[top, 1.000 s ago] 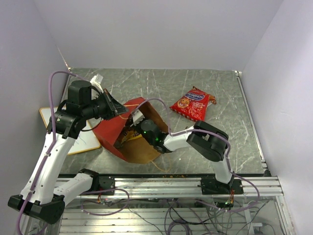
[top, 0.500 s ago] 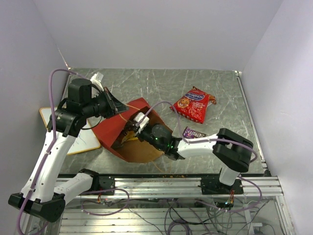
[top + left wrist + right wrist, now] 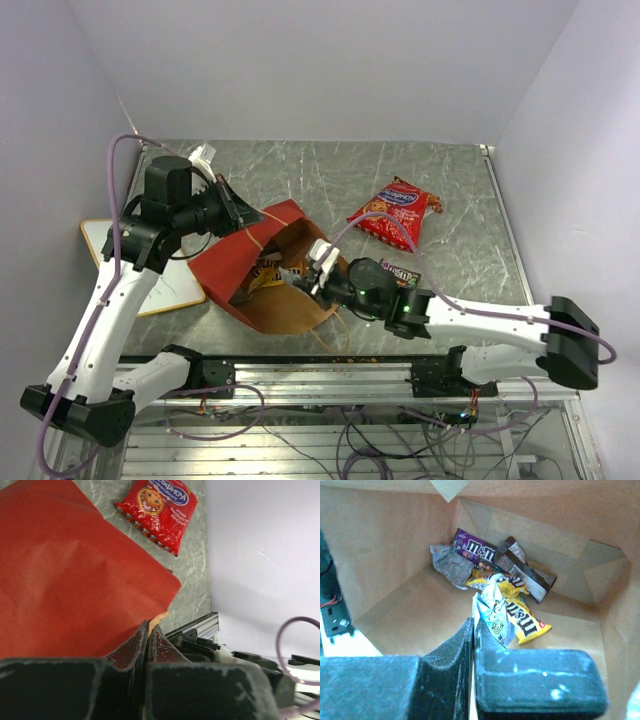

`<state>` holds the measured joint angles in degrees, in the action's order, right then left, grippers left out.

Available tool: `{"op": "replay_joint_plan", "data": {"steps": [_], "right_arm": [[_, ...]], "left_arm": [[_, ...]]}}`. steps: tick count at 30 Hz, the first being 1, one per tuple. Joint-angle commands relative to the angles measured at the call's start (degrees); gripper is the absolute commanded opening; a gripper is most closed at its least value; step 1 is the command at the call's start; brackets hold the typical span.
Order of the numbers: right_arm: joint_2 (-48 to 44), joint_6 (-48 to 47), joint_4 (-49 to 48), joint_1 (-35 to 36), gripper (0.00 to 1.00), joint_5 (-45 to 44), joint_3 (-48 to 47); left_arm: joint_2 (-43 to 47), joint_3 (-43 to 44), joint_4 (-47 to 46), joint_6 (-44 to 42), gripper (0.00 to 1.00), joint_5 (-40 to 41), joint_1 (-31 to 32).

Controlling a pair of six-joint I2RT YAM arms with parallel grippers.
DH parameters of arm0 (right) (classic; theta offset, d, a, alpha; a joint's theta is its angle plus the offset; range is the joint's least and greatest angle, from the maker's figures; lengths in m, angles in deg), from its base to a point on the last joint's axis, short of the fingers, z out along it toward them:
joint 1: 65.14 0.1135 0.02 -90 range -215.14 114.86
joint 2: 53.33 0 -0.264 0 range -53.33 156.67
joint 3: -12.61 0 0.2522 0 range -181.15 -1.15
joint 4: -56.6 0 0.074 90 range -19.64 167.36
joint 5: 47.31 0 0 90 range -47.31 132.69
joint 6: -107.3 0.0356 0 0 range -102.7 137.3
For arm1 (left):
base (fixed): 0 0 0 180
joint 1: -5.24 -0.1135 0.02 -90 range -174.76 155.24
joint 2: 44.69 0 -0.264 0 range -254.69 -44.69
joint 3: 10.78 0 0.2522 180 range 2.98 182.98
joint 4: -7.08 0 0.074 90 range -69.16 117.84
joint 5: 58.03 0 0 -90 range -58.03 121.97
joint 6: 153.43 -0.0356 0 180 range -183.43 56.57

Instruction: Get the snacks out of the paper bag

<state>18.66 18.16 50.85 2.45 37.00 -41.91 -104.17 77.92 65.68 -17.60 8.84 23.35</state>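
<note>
The paper bag [image 3: 262,300], brown inside with red outer panels [image 3: 70,575], lies on its side. My left gripper [image 3: 233,209] is shut on its handle, the fingertips [image 3: 149,628] pinching the tan cord. At the bag's mouth, my right gripper [image 3: 318,270] is shut on the corner of a pale blue packet [image 3: 495,614], which stands lifted at my fingertips [image 3: 473,624]. Deeper inside lie a yellow packet [image 3: 526,616], a purple one [image 3: 475,546] and a brown one [image 3: 532,575]. The red chip bag [image 3: 392,212] [image 3: 160,505] and another purple packet [image 3: 404,272] lie outside on the table.
A wood-framed whiteboard [image 3: 100,240] lies at the left under my left arm. A crumpled pale wrapper [image 3: 447,565] sits by the purple packet in the bag. The metal rail [image 3: 350,375] runs along the near table edge. Grey walls close in left and right.
My right gripper has drawn back from deep in the bag toward its mouth as the arm stretched out rightward, uncovering the purple packet on the table. The left gripper keeps its hold on the bag.
</note>
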Motion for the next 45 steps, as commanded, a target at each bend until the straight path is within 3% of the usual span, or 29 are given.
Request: {"op": "replay_joint_plan", "data": {"steps": [1, 11, 15, 19, 22, 25, 33, 40, 45], "right_arm": [[-8.5, 0.8, 17.0, 0.3, 0.0, 0.2, -2.2], [-16.1, -1.5, 47.8, 0.4, 0.0, -7.6, -16.1], [-18.7, -2.4, 52.5, 0.4, 0.0, -14.5, -22.0], [-22.4, -0.6, 49.8, 0.4, 0.0, -24.1, -22.4], [-23.1, 12.3, 49.3, 0.4, 0.0, -41.1, -20.9], [-21.6, 28.1, 55.7, 0.3, 0.0, -49.3, -20.0], [-11.4, 67.3, 89.3, -2.1, 0.0, -47.5, -19.9], [-5.4, 70.4, 94.0, -8.9, 0.0, -37.5, -13.3], [0.6, 65.2, 91.3, -13.5, 0.0, -35.6, -13.6]], "left_arm": [[-1.0, 0.5, 0.2, -4.1, 0.07, 2.7, -0.2], [-1.3, 1.1, 2.0, -6.4, 0.07, 4.2, -0.2], [-2.0, 3.1, 4.1, -8.2, 0.07, 5.5, -0.2], [-2.1, 4.0, 5.7, -8.9, 0.07, 6.4, -0.2], [-1.8, 3.3, 5.5, -8.2, 0.07, 5.9, -0.2], [-1.6, 2.7, 5.0, -7.4, 0.07, 5.6, -0.2], [-1.8, 1.7, 3.9, -6.1, 0.07, 4.2, -0.2], [-1.3, 0.2, 3.2, -4.9, 0.07, 3.3, -0.2], [-0.5, 0.4, 3.6, -4.4, 0.07, 3.7, -0.2]]}}
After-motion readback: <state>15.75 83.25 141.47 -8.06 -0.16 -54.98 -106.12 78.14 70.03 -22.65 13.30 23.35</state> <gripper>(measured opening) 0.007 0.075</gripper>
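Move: At the bag's mouth, the right hand already pinches the silver packet; the bare table spot it goes to lies about 28 cm right, 2 cm ahead and 18 cm below. The purple M&M's packet is some 8 cm ahead and 25 cm right, the red snack bag 22 cm ahead and 23 cm right, and the paper bag's middle 9 cm ahead and 7 cm left. From the left hand, that spot is about 35 cm right, 5 cm back and 32 cm below. Carrying the silver packet out of the bag's mouth, the right hand sweeps about 28 cm right, first arching up some 13 cm, then sinking steeply to end lower than it began, towards the bare table by the purple M&M's. Its wrist swings the fingers nearly 80 degrees clockwise and tips them down, grip kept. The left hand still pinches the bag's handle and sinks slightly. ##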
